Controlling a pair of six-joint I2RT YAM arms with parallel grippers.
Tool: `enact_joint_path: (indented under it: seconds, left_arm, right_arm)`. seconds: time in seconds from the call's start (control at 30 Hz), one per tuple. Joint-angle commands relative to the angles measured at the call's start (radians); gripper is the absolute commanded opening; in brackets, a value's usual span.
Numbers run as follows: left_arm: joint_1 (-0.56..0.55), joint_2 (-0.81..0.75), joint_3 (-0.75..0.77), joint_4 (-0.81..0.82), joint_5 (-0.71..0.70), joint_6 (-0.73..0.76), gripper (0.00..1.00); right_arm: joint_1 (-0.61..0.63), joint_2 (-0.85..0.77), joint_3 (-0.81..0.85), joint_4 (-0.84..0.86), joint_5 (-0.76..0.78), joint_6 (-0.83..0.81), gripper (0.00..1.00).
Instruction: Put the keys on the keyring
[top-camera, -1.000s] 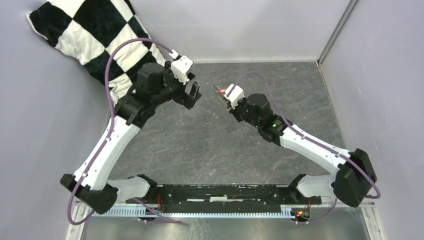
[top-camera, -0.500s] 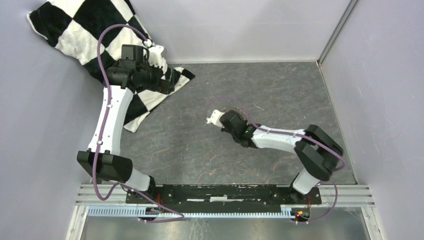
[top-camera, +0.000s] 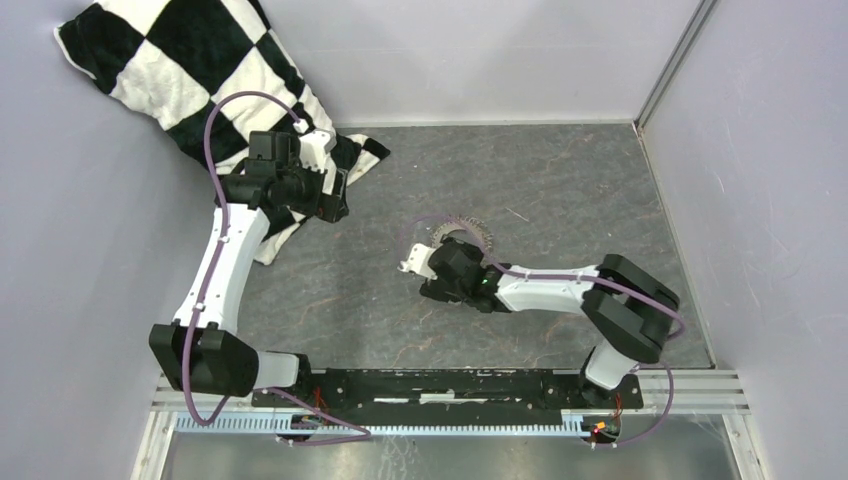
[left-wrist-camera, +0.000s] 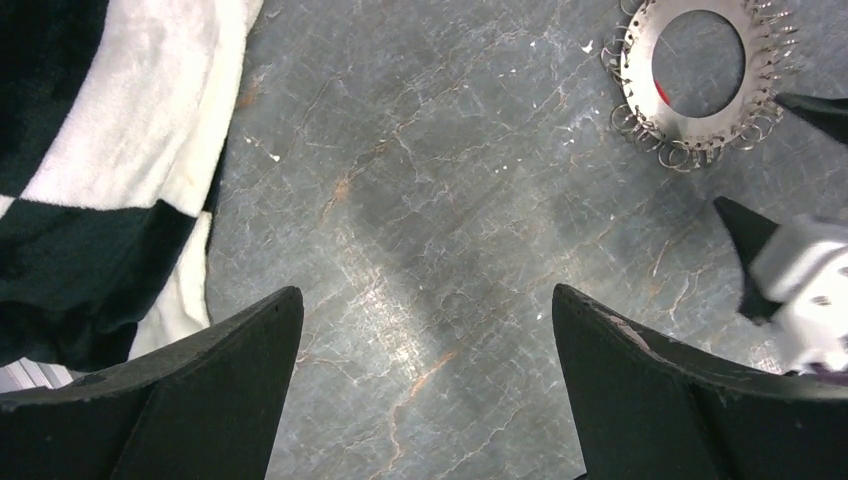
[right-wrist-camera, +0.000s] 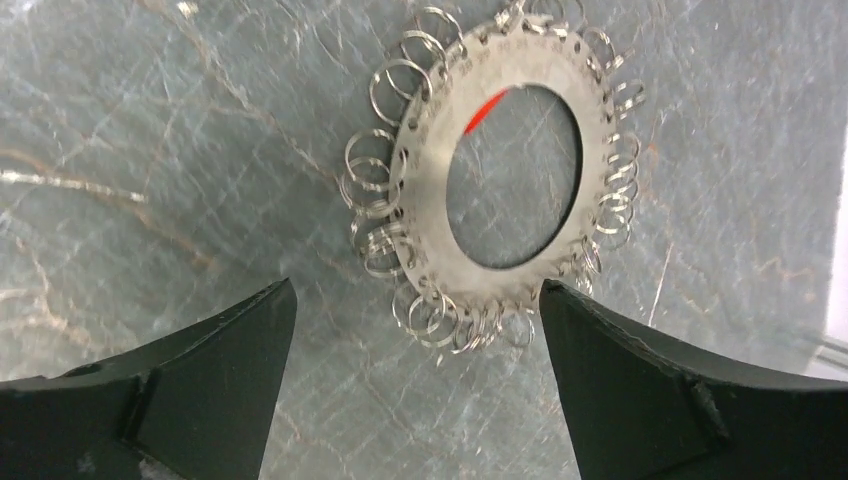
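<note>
The keyring (right-wrist-camera: 425, 190) is a flat metal disc with a hollow centre, fringed with small wire rings, lying flat on the grey table. It also shows as the keyring (left-wrist-camera: 640, 110) and, partly behind my right arm, the keyring (top-camera: 482, 231). Of the keys (right-wrist-camera: 485, 108) only a thin red sliver shows at the hole's inner rim; the keys (left-wrist-camera: 660, 93) look the same from the left. My right gripper (right-wrist-camera: 417, 290) stands open just short of the disc, touching nothing; from above the right gripper (top-camera: 447, 250) is beside it. My left gripper (left-wrist-camera: 425, 292) is open over bare table, empty.
A black-and-white checkered cloth (top-camera: 180, 70) lies at the far left and reaches under the left gripper (top-camera: 333, 200); the cloth (left-wrist-camera: 100, 150) fills the left of that wrist view. Grey walls enclose the table, and the arm base rail (top-camera: 450, 385) runs along the near edge.
The right gripper came down from mid-air, where it held the keyring, to the table and has opened. The left arm swung back from the middle to the cloth.
</note>
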Motion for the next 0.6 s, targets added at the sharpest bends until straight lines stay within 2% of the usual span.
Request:
enact_joint_path:
  seconds: [0.0,0.13,0.27,0.33,0.4,0.47,0.57]
  left_arm:
    - [0.018,-0.043,-0.058,0.139,0.035,0.013,1.00]
    - [0.051,-0.037,-0.082,0.205,0.043,0.007,1.00]
    - [0.140,-0.033,-0.164,0.350,0.064,-0.001,1.00]
    - [0.188,-0.042,-0.278,0.494,0.079,-0.037,1.00]
    - [0.232,-0.058,-0.416,0.669,0.097,-0.083,1.00]
    - [0.262,-0.068,-0.542,0.820,0.110,-0.125,1.00]
    - [0.287,-0.082,-0.689,1.005,0.128,-0.173,1.00]
  right_arm:
    - [-0.076,-0.160,-0.062,0.057,-0.145,0.110,0.98]
    - [-0.267,-0.348,-0.157,0.170,-0.260,0.248,0.98]
    - [-0.489,-0.500,-0.301,0.318,-0.223,0.396,0.98]
    - [-0.611,-0.528,-0.357,0.352,-0.119,0.507,0.98]
    - [-0.699,-0.528,-0.416,0.391,0.069,0.584,0.98]
    - [-0.749,-0.519,-0.488,0.486,0.193,0.554,0.98]
    - [-0.794,-0.485,-0.527,0.509,0.332,0.530,0.98]
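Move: The right hand, empty and wide open, is just above the keyring lying flat on the table. The ring's middle is about 3 cm ahead, 2 cm to the right and 5 cm below; the red tag showing in its hole is roughly 3 cm ahead, 1 cm left and 5 cm down. From the left hand, also empty, the keyring lies some 26 cm to the right, 2 cm back and 23 cm below. Touching nothing, the right hand leaves the keyring, rising over it and sweeping about 27 cm to the right and some 6 cm forward. It sinks again near the end, turning roughly 60 degrees clockwise while its left side rolls up. The left hand drops about 10 cm and swings left some 8 cm, a little forward, turning slightly counter-clockwise. Both stay wide open. ##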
